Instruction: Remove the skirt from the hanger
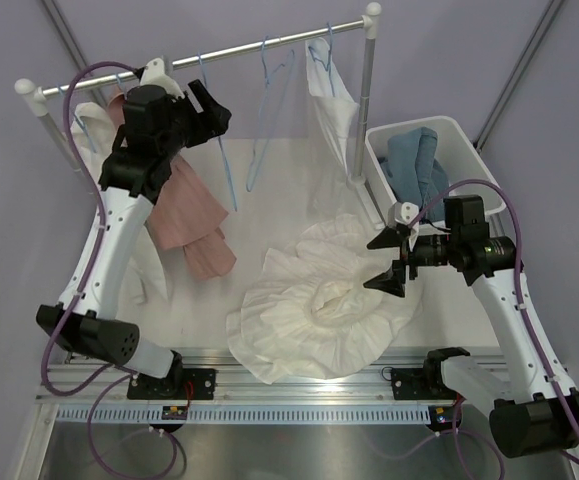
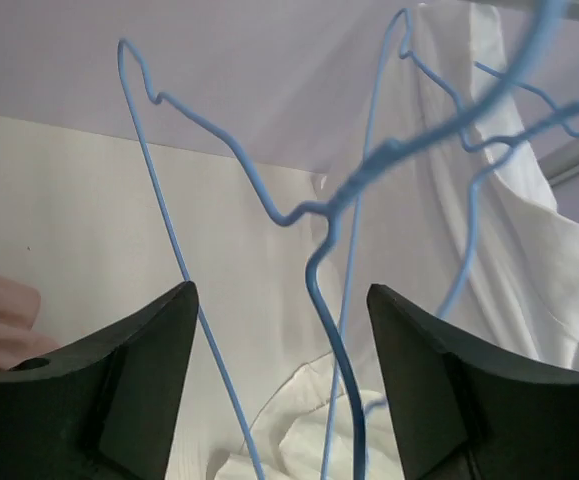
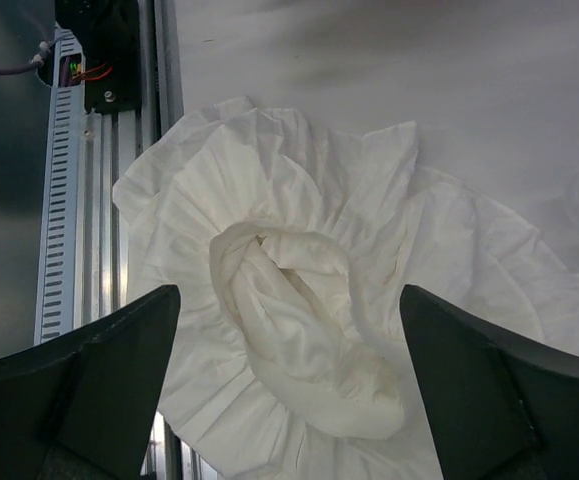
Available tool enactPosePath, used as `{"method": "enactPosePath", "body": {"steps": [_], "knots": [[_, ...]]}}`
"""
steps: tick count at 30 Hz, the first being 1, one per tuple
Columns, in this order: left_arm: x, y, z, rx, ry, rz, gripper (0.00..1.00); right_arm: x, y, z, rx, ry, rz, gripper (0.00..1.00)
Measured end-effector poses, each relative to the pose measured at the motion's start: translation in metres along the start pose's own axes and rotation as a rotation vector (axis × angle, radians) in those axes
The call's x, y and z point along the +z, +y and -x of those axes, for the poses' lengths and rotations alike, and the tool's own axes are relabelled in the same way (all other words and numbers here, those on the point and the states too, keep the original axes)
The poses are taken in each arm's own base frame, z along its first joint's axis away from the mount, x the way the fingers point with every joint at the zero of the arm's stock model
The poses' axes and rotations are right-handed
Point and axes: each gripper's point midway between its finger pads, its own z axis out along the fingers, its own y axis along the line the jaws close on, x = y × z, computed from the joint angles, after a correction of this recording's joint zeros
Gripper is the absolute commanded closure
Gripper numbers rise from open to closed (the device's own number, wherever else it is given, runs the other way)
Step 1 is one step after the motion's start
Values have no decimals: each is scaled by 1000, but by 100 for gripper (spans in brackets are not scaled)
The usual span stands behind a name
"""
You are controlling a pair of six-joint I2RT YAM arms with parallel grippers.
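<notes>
The white pleated skirt (image 1: 319, 310) lies in a crumpled heap on the table, off any hanger; it fills the right wrist view (image 3: 299, 330). My right gripper (image 1: 369, 264) is open and empty, hovering over the skirt's right side (image 3: 289, 295). My left gripper (image 1: 214, 105) is open and empty, raised by the rail. In the left wrist view (image 2: 279, 290) two bare blue wire hangers (image 2: 314, 215) hang between and beyond its fingers, not gripped. They hang on the rail in the top view (image 1: 224, 160). A corner of the skirt (image 2: 299, 430) shows below.
A clothes rail (image 1: 209, 55) spans the back on two posts. A pink garment (image 1: 184, 205) hangs at the left, a white garment (image 1: 331, 130) at the right. A white bin (image 1: 459, 130) with blue cloth (image 1: 417, 165) stands at the right. The metal base rail (image 1: 299, 385) runs along the front.
</notes>
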Motion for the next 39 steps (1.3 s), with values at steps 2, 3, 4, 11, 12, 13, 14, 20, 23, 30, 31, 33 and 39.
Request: {"method": "enactPosePath", "body": {"steps": [2, 3, 4, 11, 12, 13, 14, 20, 23, 30, 31, 33, 39], "knots": [[-20, -6, 3, -6, -17, -35, 13, 2, 8, -4, -44, 4, 38, 0], [-32, -10, 6, -6, -28, -55, 11, 5, 11, -8, -65, 11, 57, 1], [-44, -13, 9, -5, -44, -74, 9, 8, 14, -11, -82, 21, 77, 1], [-119, -17, 14, 46, -143, -146, 1, 62, 17, -69, -230, 286, 170, 1], [-130, -15, 12, 60, -156, -148, 1, 70, 10, -80, -243, 335, 158, 1], [-136, -11, 7, 72, -157, -142, 1, 74, 1, -89, -256, 380, 135, 1], [-145, -5, -1, 87, -160, -136, 1, 81, -10, -99, -276, 429, 107, 1], [-185, 34, -57, 150, -128, -85, 1, 99, -62, -161, -312, 655, -17, 3], [-200, 44, -78, 166, -128, -90, 1, 102, -73, -183, -318, 726, -32, 35], [-228, 55, -111, 165, -155, -142, 1, 100, -61, -176, -259, 714, -1, 100], [-230, 55, -113, 164, -159, -148, 1, 98, -57, -164, -256, 682, 1, 100], [-235, 54, -115, 155, -171, -161, 1, 91, -50, -133, -253, 615, 1, 100], [-243, 51, -116, 139, -192, -189, 1, 20, -69, 21, -280, 283, -152, 100]]}}
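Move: My right hand hovers open by the white skirt heaped on the table, its middle about 14 cm left, 5 cm ahead and 23 cm below. From that hand the white basket stands roughly 30 cm ahead, 10 cm right and 18 cm down. My left hand has an empty hanger about 3 cm ahead and 3 cm below, dead centre; from it the white skirt lies some 19 cm back, 25 cm right, 38 cm down. I plunge my right hand some 21 cm down and 7 cm forward, tipping its fingers about 45 degrees towards the table, pinch the right-hand edge of the skirt's waistband, and pull it up about 23 cm, easing the tilt partway back. Meanwhile my left hand opens fully and backs some 26 cm away from the empty hanger, rising a little before sinking and drifting left. ##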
